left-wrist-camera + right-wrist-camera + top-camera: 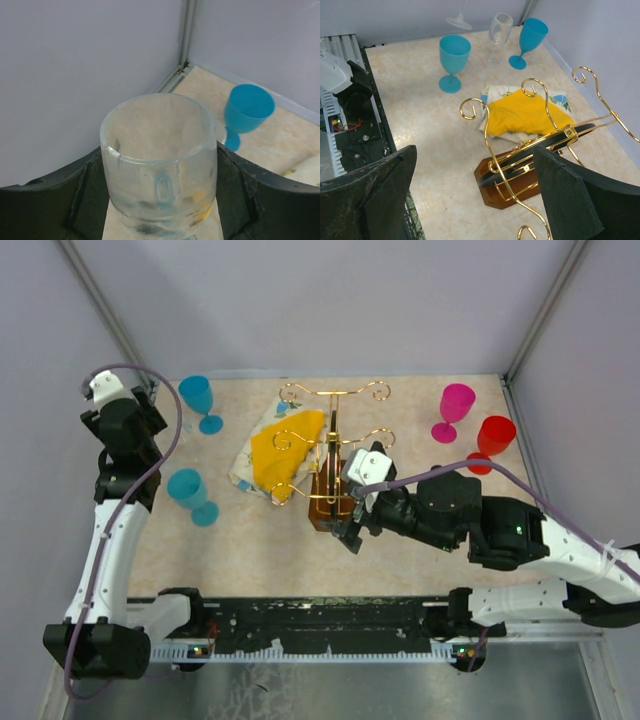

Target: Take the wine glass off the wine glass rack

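Note:
A clear wine glass (159, 165) stands upright between the black fingers (60, 200) of my left gripper (160, 175), which is shut on its bowl at the back left of the table. In the right wrist view its foot (459, 22) hangs in the air, off the table. The wine glass rack (330, 440), gold wire on a brown wooden base (502, 192), stands mid-table with no glass on its arms. My right gripper (345, 502) hovers open high above the rack's base, its fingers (570, 195) wide apart with nothing between them.
A yellow-and-white cloth (275, 450) lies left of the rack. Two blue glasses (197, 400) (188, 490) stand near the left arm, with another clear glass (500, 30) beside the far one. A pink glass (455, 410) and a red glass (493, 438) stand back right. Walls enclose three sides.

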Tool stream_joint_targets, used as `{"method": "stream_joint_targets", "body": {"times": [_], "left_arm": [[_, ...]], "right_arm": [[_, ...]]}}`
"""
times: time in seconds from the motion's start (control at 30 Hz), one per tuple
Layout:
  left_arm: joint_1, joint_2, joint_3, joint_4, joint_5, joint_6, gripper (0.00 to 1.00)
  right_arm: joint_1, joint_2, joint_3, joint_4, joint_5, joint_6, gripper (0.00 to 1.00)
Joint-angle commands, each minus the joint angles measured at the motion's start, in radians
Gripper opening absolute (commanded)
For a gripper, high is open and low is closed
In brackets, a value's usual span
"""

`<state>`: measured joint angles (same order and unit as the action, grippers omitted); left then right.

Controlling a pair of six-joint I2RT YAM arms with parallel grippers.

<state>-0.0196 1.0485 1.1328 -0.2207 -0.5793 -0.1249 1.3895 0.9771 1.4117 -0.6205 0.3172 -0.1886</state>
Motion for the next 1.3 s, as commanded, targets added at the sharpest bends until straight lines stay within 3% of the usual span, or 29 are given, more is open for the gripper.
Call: {"method": "stream_joint_targets", "body": {"times": [0.0,0.53,0.93,1.27], "left_arm": [[0.044,-0.035,-0.075,0.183,-0.118,0.06,0.58],[0.199,0.021,-0.324,0.554,-0.144,0.036,0.57],[0.229,0.139,-0.536,0.935,-0.126,0.051,0.56],[0.253,0.215,-0.628,1.137,-0.044,0.074,0.58]], "right_arm": [[0.006,-0.034,-0.008,0.034,-0.004,0.025,0.99],[0.006,-0.042,-0.024,-0.012,-0.016,0.066,0.99],[-0.005,0.046,0.014,-0.074,-0.013,0.032,0.99],[-0.056,0.069,0.02,-0.066,-0.066,0.065,0.99]]}}
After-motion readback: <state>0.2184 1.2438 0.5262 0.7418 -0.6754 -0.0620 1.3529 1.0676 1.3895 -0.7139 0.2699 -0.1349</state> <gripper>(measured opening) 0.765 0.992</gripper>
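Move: The clear wine glass is upright in the left hand; the free table spot it is taken to, by the left edge, lies about 10 cm to that hand's left, level fore and aft, some 33 cm below. The near blue glass stands roughly 6 cm back and 7 cm right of the left hand, the standing clear glass 10 cm ahead and 2 cm right, both about 25 cm below. From the right hand, the spot is some 21 cm ahead, 52 cm left, 38 cm below. The clear wine glass, still gripped round its bowl by the left fingers, is carried left and then mostly down, about 10 cm across and 14 cm lower, towards the free spot beside the near blue glass, the wrist turning some 20 degrees counter-clockwise. The empty right hand, fingers still wide open, sinks late by the rack and dips its fingers slightly. ##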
